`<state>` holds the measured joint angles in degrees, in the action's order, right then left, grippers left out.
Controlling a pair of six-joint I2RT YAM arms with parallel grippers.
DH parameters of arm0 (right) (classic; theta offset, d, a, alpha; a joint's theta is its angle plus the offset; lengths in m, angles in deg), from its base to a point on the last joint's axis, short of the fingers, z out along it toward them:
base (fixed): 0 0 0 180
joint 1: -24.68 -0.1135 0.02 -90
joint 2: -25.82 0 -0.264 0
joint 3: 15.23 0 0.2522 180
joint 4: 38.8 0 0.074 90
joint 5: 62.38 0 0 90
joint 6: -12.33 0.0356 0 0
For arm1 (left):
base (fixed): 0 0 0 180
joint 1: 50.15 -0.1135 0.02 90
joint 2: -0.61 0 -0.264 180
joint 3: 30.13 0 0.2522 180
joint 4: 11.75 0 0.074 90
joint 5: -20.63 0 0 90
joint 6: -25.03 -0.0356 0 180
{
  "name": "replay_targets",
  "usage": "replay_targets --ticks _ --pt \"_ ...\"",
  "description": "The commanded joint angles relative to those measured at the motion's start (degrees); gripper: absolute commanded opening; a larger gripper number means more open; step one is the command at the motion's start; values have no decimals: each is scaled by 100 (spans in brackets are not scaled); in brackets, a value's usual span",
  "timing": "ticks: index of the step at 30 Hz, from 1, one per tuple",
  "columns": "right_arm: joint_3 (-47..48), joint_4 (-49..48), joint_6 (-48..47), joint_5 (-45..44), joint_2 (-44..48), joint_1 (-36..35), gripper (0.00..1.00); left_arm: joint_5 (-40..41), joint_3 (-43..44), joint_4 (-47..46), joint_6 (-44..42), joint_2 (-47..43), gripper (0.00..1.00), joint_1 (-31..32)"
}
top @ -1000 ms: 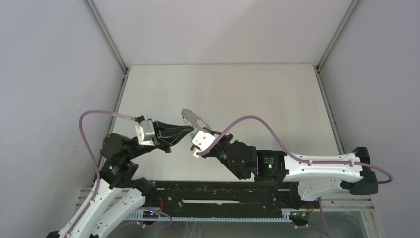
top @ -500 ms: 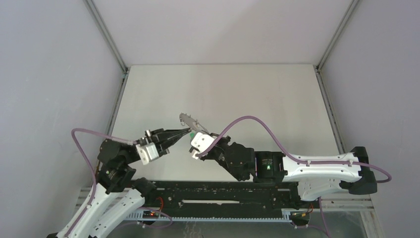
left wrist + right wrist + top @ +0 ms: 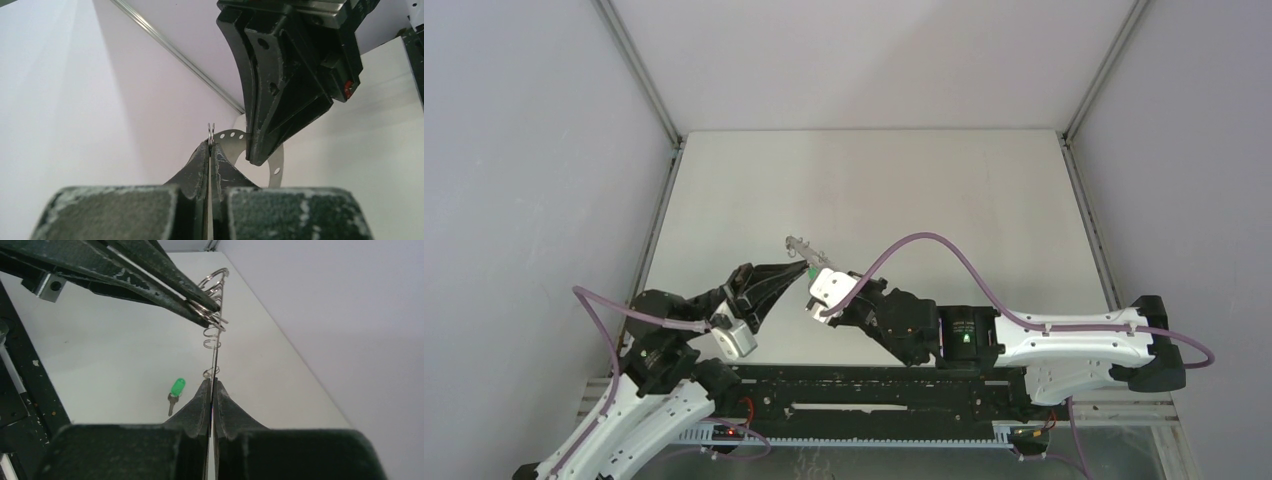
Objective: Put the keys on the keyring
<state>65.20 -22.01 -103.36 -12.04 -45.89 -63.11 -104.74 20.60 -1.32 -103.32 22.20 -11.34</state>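
The keyring (image 3: 214, 347), a flat grey plate with small wire loops on its rim, hangs edge-on above the table. My right gripper (image 3: 212, 382) is shut on its lower edge. My left gripper (image 3: 210, 143) is shut on one small wire loop (image 3: 211, 131) at the rim, with the holed plate (image 3: 231, 136) just behind. In the right wrist view the left fingers (image 3: 165, 275) come in from the upper left and pinch the loops. One key with a green head (image 3: 176, 389) lies on the table below, free of both grippers. From above, the keyring (image 3: 799, 246) is a thin sliver.
Grey walls with metal corner rails (image 3: 639, 70) enclose the white table (image 3: 944, 190). A purple cable (image 3: 924, 241) arches over the right arm. The black base rail (image 3: 874, 385) runs along the near edge.
The left wrist has swung down toward the near edge, its tips staying at the keyring. The keyring has turned more edge-on to the top camera and shifted slightly left.
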Motion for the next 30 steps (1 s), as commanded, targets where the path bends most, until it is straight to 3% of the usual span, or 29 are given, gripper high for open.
replay_targets --ticks 1,7,13,20,30 --pt "17 -122 214 567 69 -189 13 431 -85 -378 279 72 0 0" --pt "14 38 423 1395 439 -202 37 206 21 -211 720 180 0 -4" --pt "22 616 637 2817 1079 46 47 -874 502 528 1334 376 0 -89" --pt "26 999 1231 4958 1771 855 55 -1852 1014 970 1712 763 0 -156" --pt "20 972 900 5040 1828 965 55 -2408 1260 539 2323 1084 0 -163"
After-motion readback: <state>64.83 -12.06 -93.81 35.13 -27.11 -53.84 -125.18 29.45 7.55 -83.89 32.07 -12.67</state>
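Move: The keyring is pinched by both hands: its middle is about 2 cm ahead of the left hand point and a touch below; from the right hand it is roughly 1 cm ahead, 2 cm left and 3 cm higher. The green key lies on the table some 10 cm ahead, 1 cm left and 36 cm below the left hand; from the right hand it is about 8 cm ahead, 3 cm left and 33 cm down. The keyring is given over to the left hand alone: the right fingers open to about half and come free of the plate, backing off some 8 cm, then swinging to the right and rising about 6 cm while turning counter-clockwise. After a brief hold, the shut left fingers keep their pinch on a ring at its edge and draw the keyring back and right, sinking slightly, as the wrist turns clockwise and rolls. ##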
